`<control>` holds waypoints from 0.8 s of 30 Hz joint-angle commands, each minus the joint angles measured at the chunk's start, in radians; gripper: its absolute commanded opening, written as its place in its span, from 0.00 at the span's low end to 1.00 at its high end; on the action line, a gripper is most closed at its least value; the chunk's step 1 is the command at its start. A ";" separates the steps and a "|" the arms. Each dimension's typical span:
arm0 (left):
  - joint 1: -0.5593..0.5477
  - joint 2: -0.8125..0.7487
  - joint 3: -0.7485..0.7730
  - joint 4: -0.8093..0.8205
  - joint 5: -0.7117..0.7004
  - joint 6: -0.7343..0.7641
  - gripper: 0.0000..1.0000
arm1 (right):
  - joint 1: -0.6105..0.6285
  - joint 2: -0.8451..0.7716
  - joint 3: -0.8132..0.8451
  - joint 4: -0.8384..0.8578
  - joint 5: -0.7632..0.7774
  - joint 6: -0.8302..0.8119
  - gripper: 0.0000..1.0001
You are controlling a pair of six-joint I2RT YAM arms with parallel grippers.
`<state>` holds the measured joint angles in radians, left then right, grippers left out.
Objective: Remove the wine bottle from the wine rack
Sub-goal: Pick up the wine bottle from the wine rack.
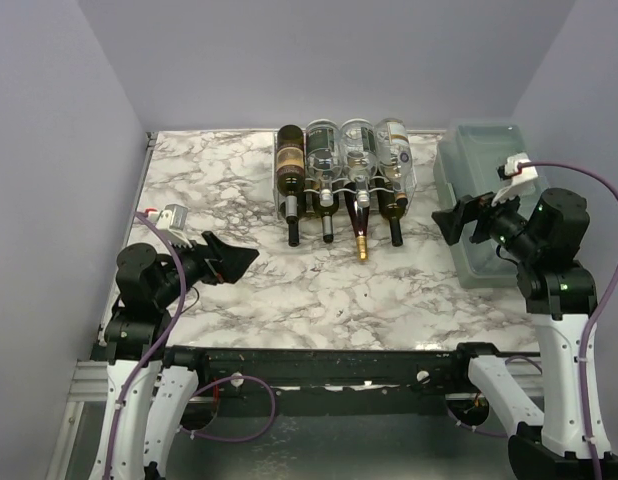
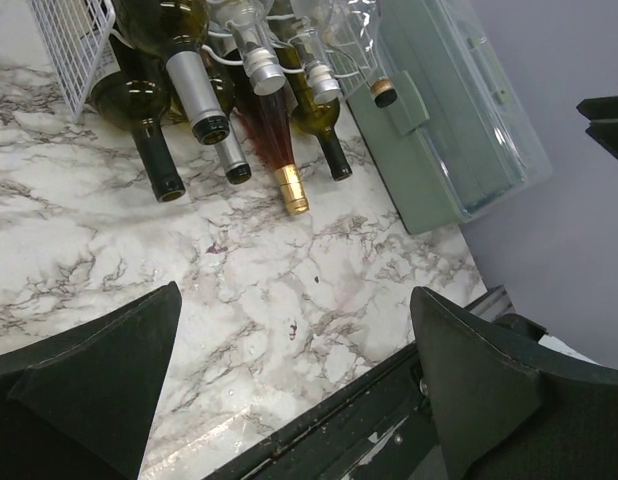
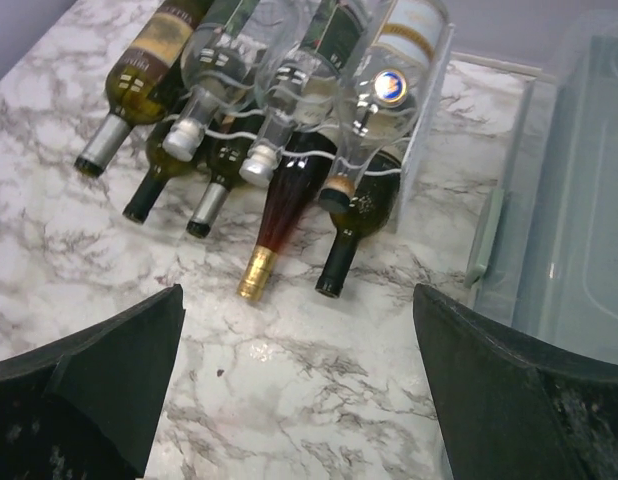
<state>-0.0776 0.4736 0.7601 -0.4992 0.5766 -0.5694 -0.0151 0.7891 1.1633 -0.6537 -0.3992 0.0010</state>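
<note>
The white wire wine rack [image 1: 281, 203] stands at the back middle of the marble table, with wine bottles lying in two tiers, necks toward me. On top lie a dark green bottle [image 1: 290, 160] and three clear ones [image 1: 357, 150]. Below, dark bottles flank a reddish bottle with a gold cap [image 1: 360, 238] [image 2: 287, 170] [image 3: 274, 225]. My left gripper [image 1: 237, 262] [image 2: 294, 295] hovers open and empty over the table, left of and nearer than the rack. The right gripper [image 1: 449, 222] [image 3: 297, 292] hangs open and empty to the right of the rack, pointing at the bottle necks.
A translucent green-grey plastic box [image 1: 484, 200] [image 2: 459, 130] [image 3: 569, 200] sits at the right edge, beside the rack and under the right arm. A black rail [image 1: 319, 362] runs along the table's near edge. Grey walls close in the back and sides.
</note>
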 commanded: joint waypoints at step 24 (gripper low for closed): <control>-0.580 0.120 0.063 -0.034 -0.567 -0.067 0.99 | -0.005 -0.055 -0.326 0.111 -0.486 -0.267 1.00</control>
<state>-0.5556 0.5747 0.7784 -0.5194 0.2302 -0.6144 -0.0151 0.7464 0.8612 -0.6239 -0.8650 -0.3016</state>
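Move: The gold-necked wine bottle, low in the rack, is about 26 cm ahead of the right hand, 13 cm to its left and 26 cm below. Right of it by 9 cm lies a dark-necked bottle; 8 cm to its left, level with it, a silver-necked one. From the left hand the gold-necked bottle is some 32 cm ahead, 24 cm right and 20 cm below. Right hand sinks about 9 cm, left and back before the rack, turning 30° counter-clockwise; left hand shifts right. ##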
